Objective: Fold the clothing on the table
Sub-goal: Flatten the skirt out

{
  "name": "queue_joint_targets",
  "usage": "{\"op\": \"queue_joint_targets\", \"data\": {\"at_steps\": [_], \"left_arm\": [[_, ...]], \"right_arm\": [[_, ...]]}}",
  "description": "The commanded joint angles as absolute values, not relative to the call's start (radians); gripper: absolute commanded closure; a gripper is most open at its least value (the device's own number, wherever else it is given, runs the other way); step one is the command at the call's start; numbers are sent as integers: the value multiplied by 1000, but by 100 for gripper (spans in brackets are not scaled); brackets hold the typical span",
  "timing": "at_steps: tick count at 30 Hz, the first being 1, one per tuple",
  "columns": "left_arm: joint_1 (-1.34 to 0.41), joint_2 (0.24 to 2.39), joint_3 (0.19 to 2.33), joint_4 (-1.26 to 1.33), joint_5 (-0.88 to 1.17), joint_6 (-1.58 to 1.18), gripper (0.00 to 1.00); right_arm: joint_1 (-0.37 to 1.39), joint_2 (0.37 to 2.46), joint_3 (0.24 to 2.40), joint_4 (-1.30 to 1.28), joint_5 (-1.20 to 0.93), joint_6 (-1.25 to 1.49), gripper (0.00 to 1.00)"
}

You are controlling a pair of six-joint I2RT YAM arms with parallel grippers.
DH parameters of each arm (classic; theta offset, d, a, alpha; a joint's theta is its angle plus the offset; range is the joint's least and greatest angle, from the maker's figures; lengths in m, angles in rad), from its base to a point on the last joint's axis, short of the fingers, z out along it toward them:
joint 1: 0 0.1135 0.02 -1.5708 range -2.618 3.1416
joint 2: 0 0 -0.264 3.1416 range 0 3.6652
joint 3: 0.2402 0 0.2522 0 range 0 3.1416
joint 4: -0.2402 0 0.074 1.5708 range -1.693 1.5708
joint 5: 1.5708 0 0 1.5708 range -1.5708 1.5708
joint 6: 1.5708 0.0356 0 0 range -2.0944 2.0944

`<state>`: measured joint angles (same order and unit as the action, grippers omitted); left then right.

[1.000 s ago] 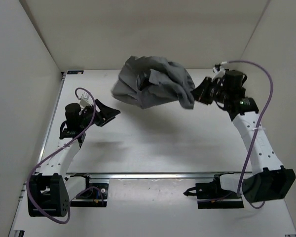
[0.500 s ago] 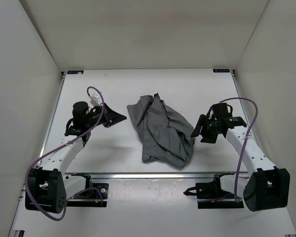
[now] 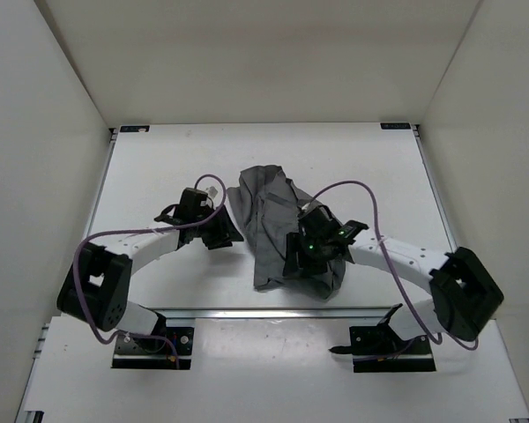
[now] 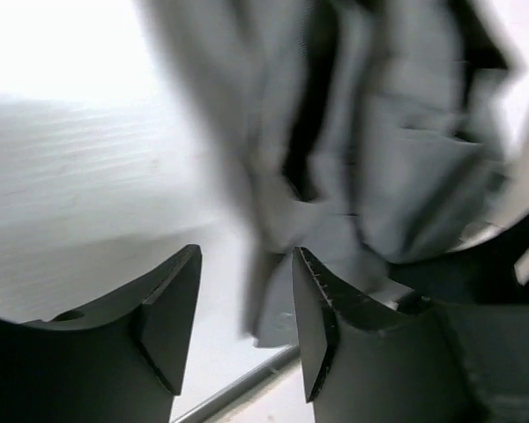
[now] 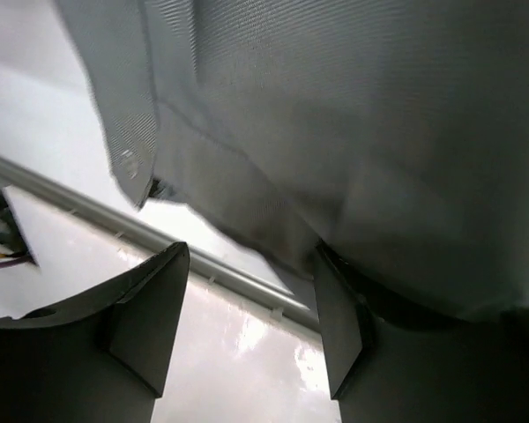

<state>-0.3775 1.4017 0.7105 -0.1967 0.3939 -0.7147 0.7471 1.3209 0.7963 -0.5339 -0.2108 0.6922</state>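
Note:
The clothing (image 3: 273, 220) is a crumpled mid-grey garment lying in a heap at the middle of the white table (image 3: 159, 167). My left gripper (image 3: 224, 233) sits low at the heap's left edge. In the left wrist view, the left gripper (image 4: 245, 264) is open, with the clothing (image 4: 406, 150) just beyond its tips. My right gripper (image 3: 293, 256) hovers over the near right part of the heap. In the right wrist view, the right gripper (image 5: 251, 264) is open with nothing clamped. The clothing (image 5: 335, 115) hangs close ahead and brushes its right finger (image 5: 335, 326).
A silver rail (image 3: 247, 310) runs along the table's near edge, just in front of the clothing's near end, and shows in the right wrist view. White walls bound the table on three sides. Purple cables loop from both arms.
The clothing, held up in the air by the right gripper a second ago, now lies on the table. The right gripper has opened. Both arms have swung inward to the heap.

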Motion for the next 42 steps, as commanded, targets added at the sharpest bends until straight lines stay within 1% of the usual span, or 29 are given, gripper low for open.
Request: {"op": "queue_joint_targets", "data": {"at_steps": [1, 4, 6, 9, 10, 11, 12, 13, 14, 15, 16, 17, 19, 21, 23, 24, 25, 26, 28, 29, 32, 34, 37, 39, 40, 42], "left_arm": [[-432, 1446, 765, -219, 290, -725, 44], [-457, 1514, 775, -175, 282, -765, 40], [-472, 1555, 787, -152, 294, -788, 40], [-515, 1580, 807, -101, 259, -843, 40], [-521, 1591, 807, -77, 253, -862, 40], [-526, 1612, 821, -57, 255, -870, 40], [-529, 1618, 827, -52, 259, -880, 41], [-526, 1658, 851, -60, 262, -881, 43], [-534, 1689, 864, -55, 274, -882, 50], [-525, 1715, 885, -55, 282, -890, 59], [-528, 1726, 888, -32, 299, -906, 82], [-534, 1732, 885, -9, 310, -914, 100], [-523, 1735, 893, 17, 299, -925, 100], [-520, 1743, 919, -44, 279, -885, 100], [-494, 1726, 934, -93, 258, -842, 100], [-473, 1727, 925, -103, 262, -833, 100], [-435, 1701, 914, -107, 270, -819, 100], [-434, 1694, 908, -110, 270, -819, 100], [-399, 1660, 891, -129, 272, -793, 100], [-399, 1639, 887, -143, 268, -779, 100], [-376, 1583, 870, -163, 285, -746, 100], [-362, 1545, 854, -144, 322, -747, 100], [-328, 1525, 908, -110, 371, -761, 100], [-304, 1558, 1061, -115, 402, -764, 100], [-298, 1571, 1118, -141, 414, -746, 100], [-270, 1621, 1341, -262, 433, -707, 100]], "right_arm": [[788, 1426, 827, -425, -192, 759, 44], [808, 1532, 870, -423, -193, 753, 43], [821, 1583, 881, -428, -201, 753, 43], [833, 1623, 887, -437, -213, 747, 43], [830, 1640, 893, -430, -218, 749, 49], [833, 1652, 897, -434, -219, 735, 62], [834, 1663, 903, -445, -222, 733, 68], [831, 1669, 908, -448, -225, 718, 81], [834, 1674, 913, -446, -233, 713, 100], [839, 1678, 914, -448, -247, 707, 100], [839, 1669, 914, -456, -253, 690, 100], [831, 1666, 922, -472, -265, 678, 100], [821, 1625, 930, -512, -256, 640, 100], [792, 1550, 927, -541, -256, 592, 100], [729, 1412, 905, -600, -271, 554, 99], [665, 1384, 894, -607, -296, 548, 100], [549, 1277, 846, -618, -357, 531, 100], [548, 1241, 824, -626, -357, 519, 100], [374, 1151, 756, -614, -454, 493, 100], [330, 1106, 720, -620, -474, 468, 100], [151, 1069, 670, -684, -500, 387, 100], [118, 1062, 664, -689, -497, 355, 100], [69, 1113, 745, -631, -486, 342, 100], [54, 1237, 941, -618, -511, 338, 100], [42, 1267, 998, -614, -529, 344, 100], [51, 1368, 1243, -638, -517, 333, 100]]}}
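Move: For the left gripper, the skirt's left edge lies about 6 cm to its right, 3 cm ahead and 5 cm below. The far end of the skirt is some 20 cm ahead and 6 cm right. For the right gripper, the skirt's near edge lies about 4 cm left, level with it fore and aft, and 5 cm below. The button corner is roughly 9 cm left and 3 cm back, and the table rail 9 cm straight back. Lower both half-open grippers about 5 cm, left one moving rightward, right one leftward, and pinch the skirt shut in each. Then lift the right gripper and swing it some 17 cm rightward, turning clockwise, with a small dip, while the left eases forward and 5 cm back leftward. Finish with both driving forward and up, keeping hold. ##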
